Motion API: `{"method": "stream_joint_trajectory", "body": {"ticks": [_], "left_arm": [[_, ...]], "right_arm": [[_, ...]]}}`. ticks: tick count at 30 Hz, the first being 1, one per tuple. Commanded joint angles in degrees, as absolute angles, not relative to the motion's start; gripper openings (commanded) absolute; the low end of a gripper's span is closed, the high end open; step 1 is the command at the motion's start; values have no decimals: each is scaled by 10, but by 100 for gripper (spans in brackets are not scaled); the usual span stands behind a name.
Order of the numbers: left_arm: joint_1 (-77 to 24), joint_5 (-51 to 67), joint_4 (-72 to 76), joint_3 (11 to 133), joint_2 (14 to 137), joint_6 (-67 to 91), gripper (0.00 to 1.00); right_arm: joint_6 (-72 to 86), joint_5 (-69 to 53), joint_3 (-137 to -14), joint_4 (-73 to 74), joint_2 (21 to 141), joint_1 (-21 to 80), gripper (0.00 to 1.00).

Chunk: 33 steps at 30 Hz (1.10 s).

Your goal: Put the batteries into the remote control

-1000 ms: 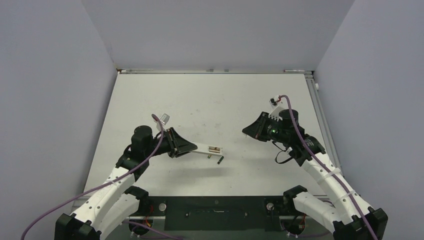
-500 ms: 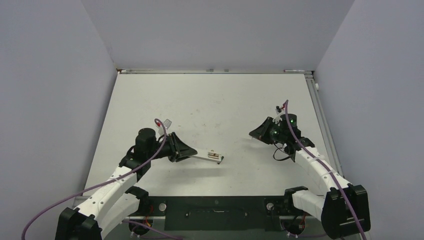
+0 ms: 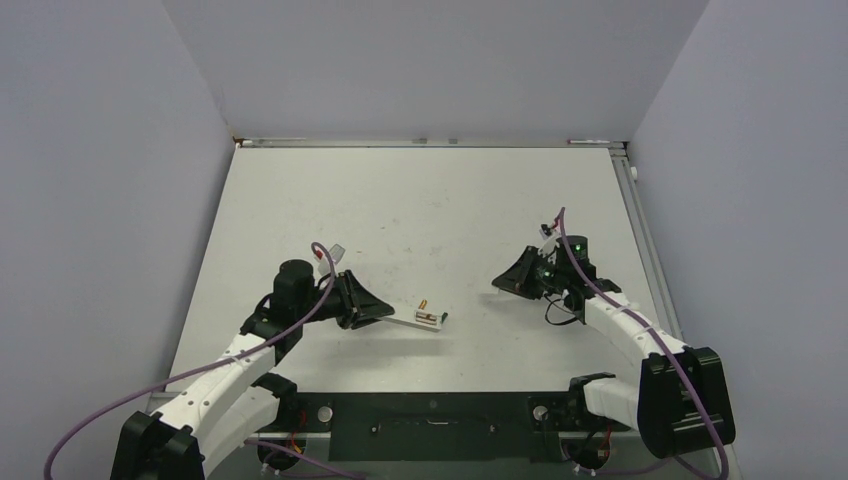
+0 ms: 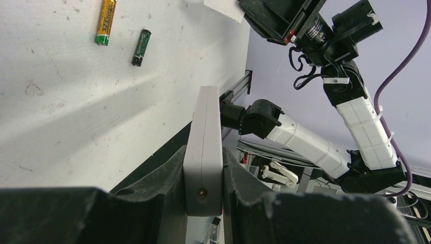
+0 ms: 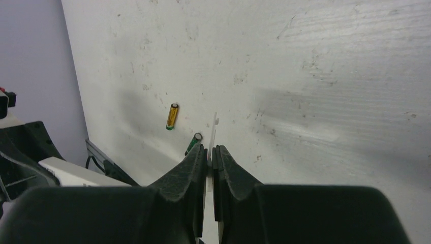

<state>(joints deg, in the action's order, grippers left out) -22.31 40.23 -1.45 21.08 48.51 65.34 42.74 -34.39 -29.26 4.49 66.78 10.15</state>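
My left gripper (image 4: 204,158) is shut on the near end of the remote control (image 4: 206,117), a slim white bar held on edge well above the table. From the top, the left gripper (image 3: 385,312) points right and the remote control (image 3: 428,319) sticks out of it. Two batteries lie on the table past its tip: a gold one (image 4: 105,21) (image 3: 424,303) and a dark green one (image 4: 141,47) (image 3: 442,318). My right gripper (image 5: 210,151) (image 3: 500,284) is shut on a thin white plate (image 5: 214,127), its edge pointing towards the gold battery (image 5: 172,116) and the dark battery (image 5: 193,143).
The black base plate (image 3: 430,420) runs along the near edge between the arm bases. A metal rail (image 3: 640,230) lines the table's right side, and grey walls close in the left, back and right.
The right arm has folded lower and drawn its gripper down and nearer its base. The left gripper has carried the remote a little towards the near edge. Both grips are unchanged.
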Motion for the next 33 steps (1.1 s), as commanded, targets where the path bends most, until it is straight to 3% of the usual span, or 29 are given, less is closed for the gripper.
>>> {"method": "stream_joint_trajectory", "body": {"ticks": [1,5,10,18,33], "left_arm": [[-220,418,7,219,488,647,0],[-220,423,11,221,497,645,0],[-220,430,18,227,507,643,0],[-220,444,20,230,510,641,0],[-220,444,17,223,506,639,0]], "right_arm": [[363,-432,-302,62,664,100,8],[310,-482,-319,142,647,115,9],[277,-462,-345,211,635,212,8],[246,-444,-354,299,634,277,8],[354,-318,-273,228,615,279,9]]}}
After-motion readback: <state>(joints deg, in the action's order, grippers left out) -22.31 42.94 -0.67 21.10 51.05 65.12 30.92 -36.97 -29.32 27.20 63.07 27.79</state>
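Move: The right hand holds the white battery cover; the bare patch of table it is taken to lies about 14 cm back, 4 cm left and 7 cm below. The remote is some 20 cm left, 8 cm back and slightly higher; the green battery is 14 cm left, 4 cm back, on the table. From the left hand, which holds the remote, that patch is about 23 cm right, 5 cm back and 12 cm below. The right hand carries the cover back about 13 cm, turning counter-clockwise some 30 degrees, then dips towards the table. ##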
